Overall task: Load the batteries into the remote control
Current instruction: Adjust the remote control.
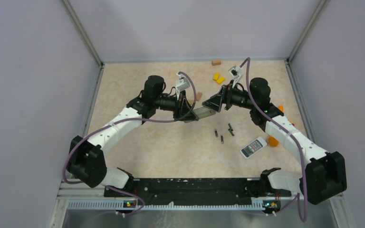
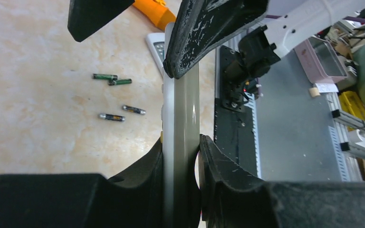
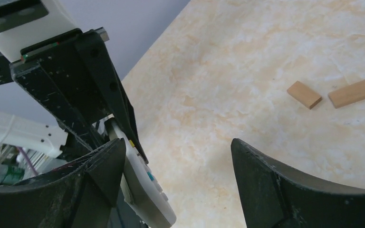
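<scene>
A grey remote control [image 1: 202,113] hangs in the air between my two grippers. My left gripper [image 1: 188,114] is shut on one end; in the left wrist view [image 2: 181,142] its jaws clamp the remote [image 2: 180,104] edge-on. My right gripper [image 1: 214,103] is open around the other end. In the right wrist view [image 3: 178,145] one finger [image 3: 100,166] lies against the remote [image 3: 145,190], whose buttons face the gap, and the other finger [image 3: 285,190] stands well apart. Several thin dark batteries [image 1: 222,138] lie on the table below, also in the left wrist view [image 2: 111,117].
A second, white remote [image 1: 253,147] lies right of the batteries, with orange pieces [image 1: 273,141] beside it. Yellow blocks [image 1: 218,78] and a brown block [image 1: 216,62] lie at the back. Two brown blocks [image 3: 304,94] show in the right wrist view. Walls enclose the table.
</scene>
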{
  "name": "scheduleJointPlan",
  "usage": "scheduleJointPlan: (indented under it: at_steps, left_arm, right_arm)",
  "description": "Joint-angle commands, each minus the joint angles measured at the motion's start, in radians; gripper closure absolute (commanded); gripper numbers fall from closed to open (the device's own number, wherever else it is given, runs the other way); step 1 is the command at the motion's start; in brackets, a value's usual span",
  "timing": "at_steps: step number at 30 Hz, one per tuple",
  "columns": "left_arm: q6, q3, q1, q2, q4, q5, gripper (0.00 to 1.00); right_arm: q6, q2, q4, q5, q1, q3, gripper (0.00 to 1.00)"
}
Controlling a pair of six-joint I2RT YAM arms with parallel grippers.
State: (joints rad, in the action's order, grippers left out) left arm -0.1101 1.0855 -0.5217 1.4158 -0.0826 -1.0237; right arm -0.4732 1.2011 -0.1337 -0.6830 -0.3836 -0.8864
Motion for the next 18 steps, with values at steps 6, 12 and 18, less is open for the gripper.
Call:
scheduleJointPlan:
  at_steps: [6, 12, 18]
  left_arm:
    - [0.019, 0.042, 0.002, -0.059, -0.05, -0.156, 0.85]
    - [0.028, 0.052, 0.002, -0.069, -0.067, -0.171, 0.85]
    - [0.025, 0.059, 0.003, -0.089, -0.075, -0.176, 0.76]
  right_arm:
    - [0.047, 0.023, -0.081, -0.387, -0.026, -0.061, 0.29]
    - [0.147, -0.016, -0.004, -0.421, -0.065, -0.051, 0.22]
    - [0.169, -0.007, 0.032, -0.43, -0.073, -0.076, 0.57]
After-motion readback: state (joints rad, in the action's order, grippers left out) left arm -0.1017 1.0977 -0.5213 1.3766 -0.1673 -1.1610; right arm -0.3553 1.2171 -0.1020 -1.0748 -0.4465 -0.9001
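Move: The left hand already holds the remote control, its middle about 5 cm to the right of that hand and 1 cm lower. From the empty, open right hand the remote's middle lies about 7 cm left, 4 cm back and 1 cm lower. On the table, some 24 cm below the right hand, the black batteries lie about 10 cm back and 6 cm right, the green batteries 6 cm back and 13 cm right, and the wooden blocks 13 cm ahead and 9 cm left. The right hand sweeps back about 8 cm and some 3 cm left, nearly level, turning about 25 degrees counter-clockwise so that its open fingers come to straddle the remote's free right end, and by the end they have narrowed to just over half open. The left hand keeps its pinch on the remote's other end and draws it back about 3 cm while rising 1.5 cm, with a slight clockwise turn. ##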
